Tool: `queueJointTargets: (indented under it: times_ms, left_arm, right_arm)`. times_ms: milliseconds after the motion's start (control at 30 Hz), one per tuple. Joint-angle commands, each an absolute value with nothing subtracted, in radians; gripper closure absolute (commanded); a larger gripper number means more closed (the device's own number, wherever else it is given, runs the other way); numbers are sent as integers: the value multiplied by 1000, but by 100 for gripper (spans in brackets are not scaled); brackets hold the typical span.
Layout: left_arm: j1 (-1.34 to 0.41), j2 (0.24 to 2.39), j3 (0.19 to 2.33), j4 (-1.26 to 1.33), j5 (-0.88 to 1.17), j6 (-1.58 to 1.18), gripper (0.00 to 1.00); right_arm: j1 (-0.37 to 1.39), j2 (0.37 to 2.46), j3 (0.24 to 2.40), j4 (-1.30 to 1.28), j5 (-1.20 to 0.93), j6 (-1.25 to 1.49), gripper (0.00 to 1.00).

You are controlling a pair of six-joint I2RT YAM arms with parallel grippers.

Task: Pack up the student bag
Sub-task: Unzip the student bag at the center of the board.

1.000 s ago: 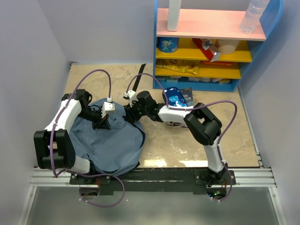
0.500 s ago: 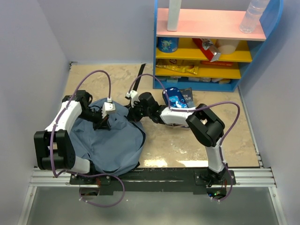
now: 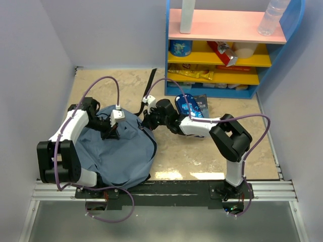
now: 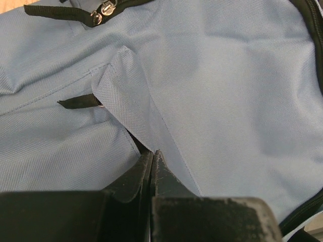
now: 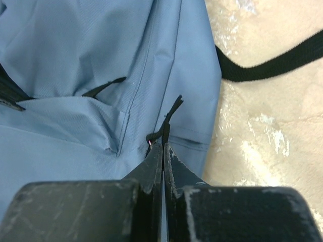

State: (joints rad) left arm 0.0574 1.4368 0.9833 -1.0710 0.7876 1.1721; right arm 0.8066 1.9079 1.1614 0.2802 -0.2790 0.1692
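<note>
The student bag (image 3: 121,154), slate-blue and soft, lies slumped at the near left of the table. My left gripper (image 3: 111,132) rests on its top, shut on a raised fold of the blue fabric (image 4: 132,96), pinched at the fingertips (image 4: 154,153). My right gripper (image 3: 147,121) is at the bag's far right edge, shut on a thin black pull cord (image 5: 170,118) that sticks up from a seam of the bag (image 5: 75,55). A zip slider (image 4: 104,8) shows at the top of the left wrist view.
A black strap (image 3: 150,83) trails across the beige table toward the back. A blue can (image 3: 186,104) and a dark book (image 3: 201,103) lie behind my right forearm. A blue shelf unit (image 3: 227,50) with snacks and bottles stands at the back right.
My right gripper has shut on the black pull cord. The right arm's elbow has swung to the right and the wrist has shifted slightly back. The left arm has hardly moved.
</note>
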Motion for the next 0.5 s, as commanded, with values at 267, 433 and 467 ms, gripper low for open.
queueJointTargets:
  times_ms: [267, 433, 467]
  left_arm:
    - [54, 1400, 1037, -913, 821, 1013, 60]
    - [8, 1462, 1172, -781, 873, 893, 31]
    - [-18, 1501, 1190, -767, 870, 870, 27]
  right_arm:
    - [798, 1829, 1108, 359, -282, 219, 100]
    - [795, 1819, 1106, 374, -299, 238, 100]
    - [795, 1818, 1108, 376, -302, 244, 100]
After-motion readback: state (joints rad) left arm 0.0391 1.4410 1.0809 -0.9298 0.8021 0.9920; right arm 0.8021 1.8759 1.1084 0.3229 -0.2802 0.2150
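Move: The left fingers are shut on a fold of the bag's pocket edge. The zip pull lies about 6 cm ahead of them and 11 cm to the right, roughly level in height; the pocket tab is some 4 cm ahead and 4 cm right. The right fingers already have the zip pull at their tips; from them the black strap's middle is about 15 cm ahead and 2 cm right. Open the left gripper to about two thirds, let go of the pocket fold and, quickening, bring the hand forward some 5 cm and up about 3 cm, towards the zip pull that the right hand holds. Keep the right fingers shut on the pull, nearly in place. ##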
